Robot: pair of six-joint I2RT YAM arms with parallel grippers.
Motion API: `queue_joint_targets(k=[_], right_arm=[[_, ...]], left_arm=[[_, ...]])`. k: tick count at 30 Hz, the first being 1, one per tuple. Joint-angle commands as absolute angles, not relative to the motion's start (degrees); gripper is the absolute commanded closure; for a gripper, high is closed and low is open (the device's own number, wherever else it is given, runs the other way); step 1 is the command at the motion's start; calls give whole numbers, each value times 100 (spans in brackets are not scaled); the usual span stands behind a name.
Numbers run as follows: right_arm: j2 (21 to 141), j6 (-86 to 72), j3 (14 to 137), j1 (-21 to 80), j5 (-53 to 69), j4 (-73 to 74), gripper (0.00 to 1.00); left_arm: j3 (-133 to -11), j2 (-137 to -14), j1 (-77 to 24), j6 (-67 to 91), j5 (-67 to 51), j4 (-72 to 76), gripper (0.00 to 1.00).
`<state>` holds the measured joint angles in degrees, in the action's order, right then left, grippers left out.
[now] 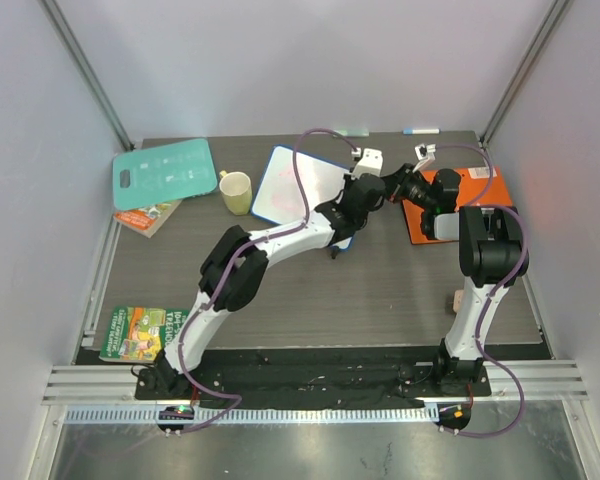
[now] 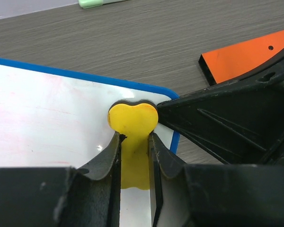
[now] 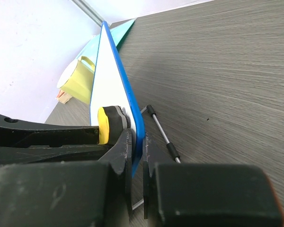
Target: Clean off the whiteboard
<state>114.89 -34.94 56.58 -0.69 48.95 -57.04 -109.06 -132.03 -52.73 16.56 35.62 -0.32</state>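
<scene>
The whiteboard (image 1: 295,180), white with a blue frame, stands tilted at the table's back middle. Its face (image 2: 47,118) carries faint pink-red smears. My left gripper (image 2: 134,138) is shut on a yellow eraser (image 2: 132,118), which presses flat on the board near its right corner. From above, that gripper (image 1: 352,200) sits over the board's right edge. My right gripper (image 3: 137,137) is shut on the board's blue frame (image 3: 132,111), its fingers on either side of the edge. The eraser's yellow back and dark pad (image 3: 109,124) show just left of those fingers. In the top view the right gripper (image 1: 388,187) meets the board's right corner.
An orange folder (image 1: 465,195) lies under the right arm. A yellow-green mug (image 1: 237,192) stands left of the board, with a teal cutting board (image 1: 165,172) and a book (image 1: 145,216) beyond it. Another book (image 1: 140,333) lies front left. The board's wire foot (image 3: 161,130) rests on the table.
</scene>
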Motion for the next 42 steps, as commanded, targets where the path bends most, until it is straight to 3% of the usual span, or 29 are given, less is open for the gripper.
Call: queue_joint_targets(k=[1, 17, 34, 42], right_arm=[[11188, -2935, 5783, 211, 5352, -6214, 99], [11206, -2936, 5801, 202, 5361, -6196, 99], [11215, -2953, 5810, 220, 5379, -6196, 99], [11241, -2971, 5836, 220, 5388, -6196, 99]], left_arm=[[-10372, -13421, -5370, 1942, 2769, -545, 100], [-9229, -13193, -5704, 2329, 3225, -492, 100], [-7427, -12024, -4500, 3120, 3524, -150, 100], [-8066, -12269, -4605, 2866, 3411, -27, 100]])
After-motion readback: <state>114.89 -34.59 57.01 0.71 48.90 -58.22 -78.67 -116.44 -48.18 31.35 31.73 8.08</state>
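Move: The left hand, eraser in its fingers, is at the whiteboard's upper right corner; the middle of the tilted board lies about 10 cm to its left, 3 cm back and 3 cm lower. The mug stands some 28 cm left and 2 cm ahead, and the green marker about 15 cm straight ahead, both well below. From the right hand, pinching the right edge near that corner, the board's middle is roughly 14 cm left, 3 cm back and 3 cm lower. Keeping the eraser on the sloping whiteboard, the left hand draws it back about 4 cm and down the slope, away from the right fingertips, then sweeps some 9 cm left towards the board's middle, sinking a little more as the wrist tips down and rolls left side down about 10 degrees. The right hand keeps its pinch on the edge, at first still, then shifting about 1 cm left with the board during the sweep. ##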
